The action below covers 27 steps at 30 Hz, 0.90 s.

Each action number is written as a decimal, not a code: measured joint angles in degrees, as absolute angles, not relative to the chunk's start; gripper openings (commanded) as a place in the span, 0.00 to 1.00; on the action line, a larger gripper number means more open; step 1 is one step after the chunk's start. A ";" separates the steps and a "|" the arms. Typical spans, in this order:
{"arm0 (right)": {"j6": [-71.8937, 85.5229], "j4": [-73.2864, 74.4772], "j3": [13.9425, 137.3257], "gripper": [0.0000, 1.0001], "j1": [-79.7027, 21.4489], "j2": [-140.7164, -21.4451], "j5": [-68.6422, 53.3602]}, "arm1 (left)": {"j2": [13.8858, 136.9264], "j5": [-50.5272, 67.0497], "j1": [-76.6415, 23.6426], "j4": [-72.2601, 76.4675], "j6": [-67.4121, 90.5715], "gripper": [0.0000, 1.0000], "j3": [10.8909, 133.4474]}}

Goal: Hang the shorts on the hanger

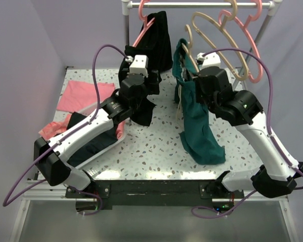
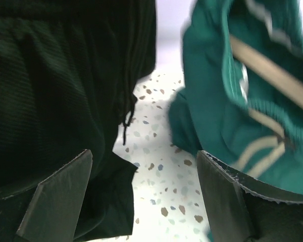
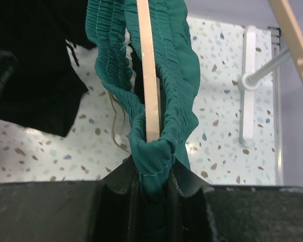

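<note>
The teal-green shorts (image 1: 199,128) hang over the table, their lower end resting on it. The elastic waistband (image 3: 164,60) is looped around the tan hanger (image 3: 148,75), which runs up through the opening. My right gripper (image 3: 152,176) is shut on the bottom fold of that waistband, at the hanger's tip; in the top view it (image 1: 193,86) sits at the shorts' upper part. My left gripper (image 2: 144,161) is open with only tabletop between its fingers, the shorts (image 2: 217,101) to its right. In the top view the left gripper (image 1: 149,79) stands beside the black garment.
A long black garment (image 1: 159,43) hangs from a pink hanger on the rail (image 1: 202,4), just left of the shorts. More tan and pink hangers (image 1: 240,30) hang at the right. Pink cloths (image 1: 83,95) lie at the table's left. A rack post (image 3: 249,85) stands at the right.
</note>
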State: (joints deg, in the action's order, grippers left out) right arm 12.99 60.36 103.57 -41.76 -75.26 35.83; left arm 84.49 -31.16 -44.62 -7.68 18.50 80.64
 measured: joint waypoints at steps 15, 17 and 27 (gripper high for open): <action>12.75 54.85 113.16 0.00 -41.08 -82.56 34.87 | 79.31 -14.13 -44.62 -10.66 18.46 0.89 80.18; 12.75 54.61 114.32 0.00 -41.08 -83.90 34.92 | 78.13 -11.92 -44.66 -11.60 18.44 0.89 80.12; 12.75 52.10 117.12 0.00 -41.06 -85.38 35.18 | 72.97 -8.05 -46.37 -14.63 17.85 0.90 76.82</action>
State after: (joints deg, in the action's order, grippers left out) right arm 12.75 52.10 117.12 -41.06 -85.38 35.18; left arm 72.97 -8.05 -46.37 -14.63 17.85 76.82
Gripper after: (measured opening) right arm 0.166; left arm 0.898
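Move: The rail spot that the wooden hanger's hook is being taken to lies some 17 cm ahead of the right hand, 8 cm to its left and 20 cm above. Of the right hand, the black shorts hang about 15 cm ahead and 26 cm left, level with it, and the other wooden hanger roughly 11 cm ahead, 4 cm right and 8 cm up. From the left hand, that rail spot is about 8 cm ahead, 15 cm right and 25 cm up. The teal shorts and their hanger, still pinched together at one end by the right hand, are carried up, then forward and left, then up again towards the rail, about 5 cm each way, with the fingers tipping up some 10 degrees. Meanwhile the left hand, fingers wide open, draws back about 8 cm from the black shorts, drifting right and slightly up and turning some 25 degrees clockwise. ##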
